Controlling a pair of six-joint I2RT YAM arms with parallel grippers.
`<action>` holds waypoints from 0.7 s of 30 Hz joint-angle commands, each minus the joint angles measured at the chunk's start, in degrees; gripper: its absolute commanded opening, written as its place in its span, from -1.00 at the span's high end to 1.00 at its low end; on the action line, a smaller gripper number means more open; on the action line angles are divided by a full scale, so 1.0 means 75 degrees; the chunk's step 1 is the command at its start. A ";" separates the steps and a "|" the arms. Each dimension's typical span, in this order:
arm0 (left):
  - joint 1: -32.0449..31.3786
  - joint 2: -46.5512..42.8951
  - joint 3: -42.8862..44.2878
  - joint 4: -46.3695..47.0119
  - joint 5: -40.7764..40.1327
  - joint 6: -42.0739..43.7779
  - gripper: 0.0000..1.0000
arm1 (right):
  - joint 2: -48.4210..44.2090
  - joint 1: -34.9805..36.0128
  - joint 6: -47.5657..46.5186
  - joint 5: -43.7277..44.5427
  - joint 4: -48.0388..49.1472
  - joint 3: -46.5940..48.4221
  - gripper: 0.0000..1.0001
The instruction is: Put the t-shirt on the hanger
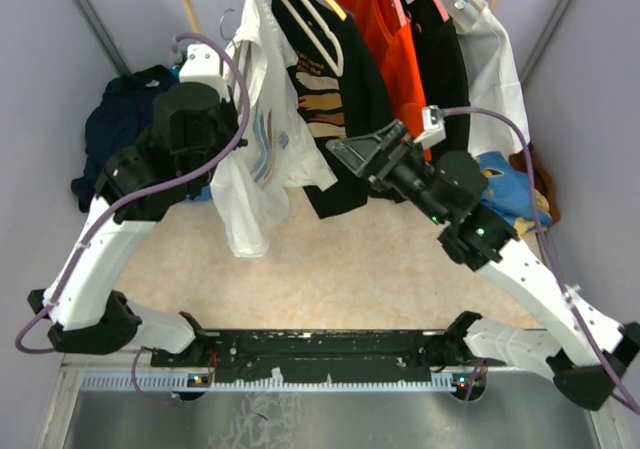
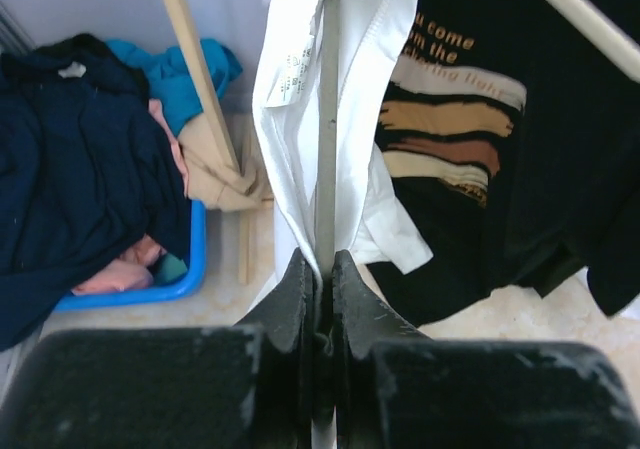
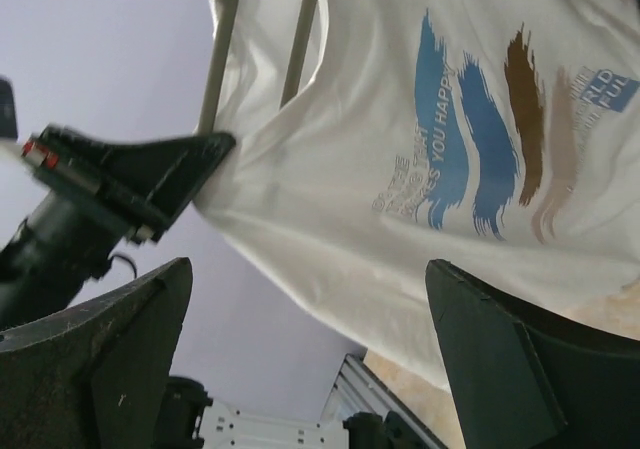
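Note:
The white t-shirt with blue brush-stroke print hangs from my left gripper near the left end of the rail, draped over the hanger. The hanger's pale grey bar runs down inside the cloth, and two of its arms show through the neck. My left gripper is shut on the hanger bar, with t-shirt fabric caught alongside it. It also shows in the right wrist view as the left gripper at the shirt's edge. My right gripper stands wide open just right of the shirt, holding nothing; its fingers sit below the print.
On the rail to the right hang a black printed shirt, an orange one and a plain white garment. A blue bin of dark clothes sits at the left by a wooden post. More clothes lie at the right.

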 commanded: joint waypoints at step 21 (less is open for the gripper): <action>0.1950 0.2611 0.3672 0.1160 0.1078 0.1829 1.00 | -0.2406 -0.0017 -0.0973 0.0149 -0.1889 -0.1323 -0.99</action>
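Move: The bare stretch of rail that the hanger is being taken to lies some 22 cm ahead of the left hand and about 12 cm above it. The rack's left post stands roughly 8 cm to that hand's left, 22 cm ahead. The empty white hanger is about 12 cm to its right and 10 cm ahead, and the black t-shirt some 17 cm right and 12 cm ahead, lower down. From the right hand, that stretch of rail is about 27 cm ahead, 17 cm left and 16 cm up. The white t-shirt on its hanger, still pinched by the left hand at the hanger's side, is carried forward about 10 cm and slightly up towards the rail, slowing at the end, with only a small roll of the wrist. The empty right hand, fingers still wide open, backs off to its right and towards the base, then sinks some 8 cm. ##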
